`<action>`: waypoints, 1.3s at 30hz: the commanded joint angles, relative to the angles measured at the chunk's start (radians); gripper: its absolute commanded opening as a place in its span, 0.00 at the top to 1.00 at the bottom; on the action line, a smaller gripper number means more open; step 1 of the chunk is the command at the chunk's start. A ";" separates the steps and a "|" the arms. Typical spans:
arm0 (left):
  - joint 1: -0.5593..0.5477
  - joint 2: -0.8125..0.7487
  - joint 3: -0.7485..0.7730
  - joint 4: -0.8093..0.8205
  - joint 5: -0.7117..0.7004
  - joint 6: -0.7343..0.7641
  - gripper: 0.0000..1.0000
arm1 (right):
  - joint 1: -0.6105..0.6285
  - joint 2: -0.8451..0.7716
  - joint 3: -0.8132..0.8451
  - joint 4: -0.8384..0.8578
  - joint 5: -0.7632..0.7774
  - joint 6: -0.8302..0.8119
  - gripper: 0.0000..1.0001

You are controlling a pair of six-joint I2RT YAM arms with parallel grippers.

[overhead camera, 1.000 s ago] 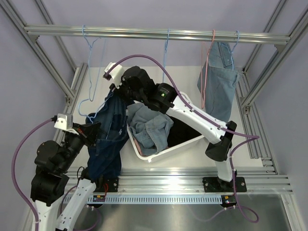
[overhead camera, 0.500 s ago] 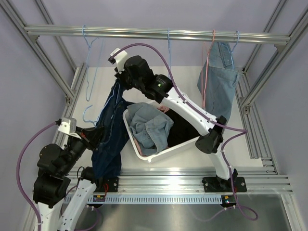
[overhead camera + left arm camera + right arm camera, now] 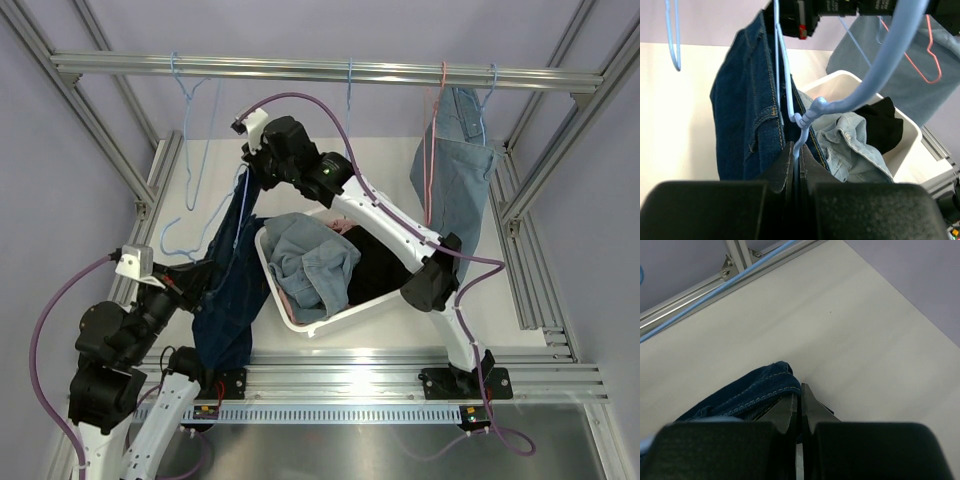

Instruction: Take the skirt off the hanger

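Note:
The dark blue denim skirt (image 3: 225, 290) hangs stretched between my two grippers, left of the bin. My right gripper (image 3: 250, 182) is up at the back, shut on the skirt's stitched top edge (image 3: 750, 392); its jaws (image 3: 800, 390) stand closed above the white table. The left gripper (image 3: 192, 278) is high at the front left, shut on the thin light blue hanger (image 3: 805, 117) wire, which runs up along the skirt (image 3: 745, 110). The wire disappears between the closed jaws of my left gripper (image 3: 796, 150).
A white bin (image 3: 290, 318) holding light denim clothes (image 3: 310, 262) and a black garment sits right of the skirt. A pale denim garment (image 3: 455, 175) and a pink hanger (image 3: 428, 130) hang from the rail (image 3: 300, 68). Empty blue hangers (image 3: 190, 130) hang at the left.
My right gripper has shut on the skirt's top edge and moved it toward the back. The left arm barely moved.

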 commanded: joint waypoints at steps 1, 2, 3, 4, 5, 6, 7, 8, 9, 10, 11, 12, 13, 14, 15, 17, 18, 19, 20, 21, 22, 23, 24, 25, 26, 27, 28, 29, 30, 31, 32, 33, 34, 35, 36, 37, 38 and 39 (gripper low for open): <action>-0.003 -0.035 0.044 0.014 -0.096 -0.062 1.00 | -0.078 -0.072 -0.026 0.071 -0.025 0.020 0.99; -0.001 -0.039 0.044 0.019 -0.127 -0.071 1.00 | -0.083 -0.080 -0.035 0.066 -0.033 0.022 0.99; -0.001 -0.047 0.041 0.034 -0.147 -0.077 1.00 | -0.084 -0.084 -0.038 0.060 -0.071 0.017 0.98; -0.003 -0.048 0.032 0.043 -0.180 -0.096 1.00 | -0.086 -0.087 -0.041 0.048 -0.106 0.010 0.98; -0.001 -0.050 0.025 0.056 -0.200 -0.106 1.00 | -0.086 -0.095 -0.050 0.042 -0.127 -0.013 0.97; -0.003 -0.052 0.016 0.086 -0.213 -0.117 1.00 | -0.086 -0.100 -0.052 0.030 -0.163 -0.039 0.96; -0.003 -0.053 0.005 0.106 -0.220 -0.142 1.00 | -0.087 -0.104 -0.054 -0.008 -0.259 -0.071 0.96; -0.001 -0.053 -0.025 0.131 -0.217 -0.154 1.00 | -0.088 -0.110 -0.057 -0.024 -0.304 -0.125 0.96; -0.003 -0.055 -0.044 0.187 -0.211 -0.163 1.00 | -0.088 -0.115 -0.063 -0.038 -0.347 -0.144 0.94; -0.001 -0.052 -0.060 0.218 -0.197 -0.182 1.00 | -0.086 -0.118 -0.066 -0.067 -0.437 -0.164 0.93; -0.001 -0.042 -0.094 0.255 -0.191 -0.189 1.00 | -0.086 -0.121 -0.076 -0.078 -0.472 -0.191 0.92; -0.001 -0.033 -0.107 0.323 -0.178 -0.202 1.00 | -0.084 -0.123 -0.084 -0.084 -0.500 -0.197 0.91; -0.001 -0.021 -0.114 0.354 -0.151 -0.203 1.00 | -0.084 -0.124 -0.092 -0.090 -0.535 -0.200 0.90; -0.001 0.006 -0.122 0.385 -0.149 -0.203 1.00 | -0.083 -0.127 -0.107 -0.093 -0.543 -0.210 0.88; -0.003 0.022 -0.122 0.436 -0.154 -0.200 1.00 | -0.077 -0.126 -0.116 -0.093 -0.543 -0.213 0.85; -0.003 0.066 -0.119 0.477 -0.171 -0.194 1.00 | -0.075 -0.132 -0.135 -0.093 -0.537 -0.216 0.83; -0.003 0.080 -0.117 0.508 -0.180 -0.186 1.00 | -0.077 -0.133 -0.136 -0.095 -0.534 -0.220 0.80; -0.001 0.096 -0.114 0.517 -0.183 -0.182 1.00 | -0.078 -0.135 -0.136 -0.099 -0.524 -0.231 0.70; -0.003 0.126 -0.113 0.536 -0.209 -0.176 1.00 | -0.078 -0.141 -0.130 -0.104 -0.520 -0.240 0.68; -0.001 0.143 -0.108 0.542 -0.215 -0.165 1.00 | -0.078 -0.144 -0.121 -0.124 -0.519 -0.250 0.65; -0.003 0.157 -0.105 0.546 -0.217 -0.157 1.00 | -0.081 -0.147 -0.101 -0.134 -0.519 -0.268 0.53; -0.001 0.171 -0.105 0.556 -0.215 -0.150 1.00 | -0.081 -0.159 -0.093 -0.144 -0.517 -0.276 0.46; -0.001 0.197 -0.104 0.566 -0.211 -0.134 1.00 | -0.083 -0.166 -0.089 -0.154 -0.516 -0.283 0.41; -0.003 0.211 -0.093 0.566 -0.207 -0.124 1.00 | -0.084 -0.176 -0.086 -0.171 -0.513 -0.302 0.35; -0.001 0.224 -0.084 0.562 -0.203 -0.110 1.00 | -0.087 -0.199 -0.086 -0.180 -0.514 -0.312 0.29; -0.001 0.247 -0.078 0.559 -0.198 -0.081 1.00 | -0.089 -0.212 -0.087 -0.202 -0.514 -0.323 0.27; -0.001 0.257 -0.064 0.559 -0.195 -0.068 1.00 | -0.089 -0.227 -0.098 -0.213 -0.525 -0.349 0.23; -0.001 0.266 -0.059 0.559 -0.192 -0.052 1.00 | -0.091 -0.254 -0.103 -0.226 -0.537 -0.366 0.21; -0.001 0.272 -0.051 0.559 -0.191 -0.016 1.00 | -0.091 -0.268 -0.109 -0.260 -0.548 -0.387 0.20; -0.001 0.278 -0.047 0.557 -0.191 -0.001 1.00 | -0.091 -0.287 -0.122 -0.276 -0.580 -0.435 0.20; -0.001 0.281 -0.039 0.565 -0.191 0.017 1.00 | -0.091 -0.325 -0.136 -0.291 -0.601 -0.467 0.19; -0.001 0.281 -0.038 0.571 -0.130 0.062 1.00 | -0.091 -0.345 -0.155 -0.311 -0.655 -0.508 0.18; -0.001 0.280 -0.038 0.577 -0.100 0.080 1.00 | -0.091 -0.369 -0.199 -0.319 -0.680 -0.608 0.17; -0.001 0.281 -0.033 0.573 -0.062 0.102 1.00 | -0.091 -0.420 -0.222 -0.320 -0.700 -0.651 0.17; -0.001 0.284 -0.024 0.556 0.002 0.151 1.00 | -0.091 -0.440 -0.240 -0.328 -0.738 -0.696 0.16; -0.001 0.289 -0.018 0.542 0.027 0.169 1.00 | -0.091 -0.452 -0.235 -0.345 -0.753 -0.778 0.16; -0.003 0.295 -0.007 0.509 0.053 0.192 1.00 | -0.089 -0.457 -0.218 -0.369 -0.766 -0.812 0.16; -0.001 0.295 -0.002 0.493 0.094 0.234 1.00 | -0.084 -0.454 -0.196 -0.406 -0.776 -0.838 0.17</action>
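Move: The dark denim skirt is on the blue hanger gripped by the left hand, its middle about 8 cm ahead, 4 cm right and 10 cm below that hand. The right hand pinches the waist's far edge, with the skirt's middle some 13 cm back, 2 cm left and 13 cm below. From the right hand, the basket is roughly 8 cm back, 20 cm right and 27 cm down; an empty hanger hangs 12 cm left, 3 cm ahead and 5 cm higher. The right hand eases back about 5 cm and sinks 3 cm, turning some 25 degrees counter-clockwise as its fingers open wide and let go of the waist edge, then pulls away back, up and right over the basket. The left hand keeps its grip on the hanger, shifting 2 cm left, then carrying it about 10 cm forward with a slight roll out and back. ##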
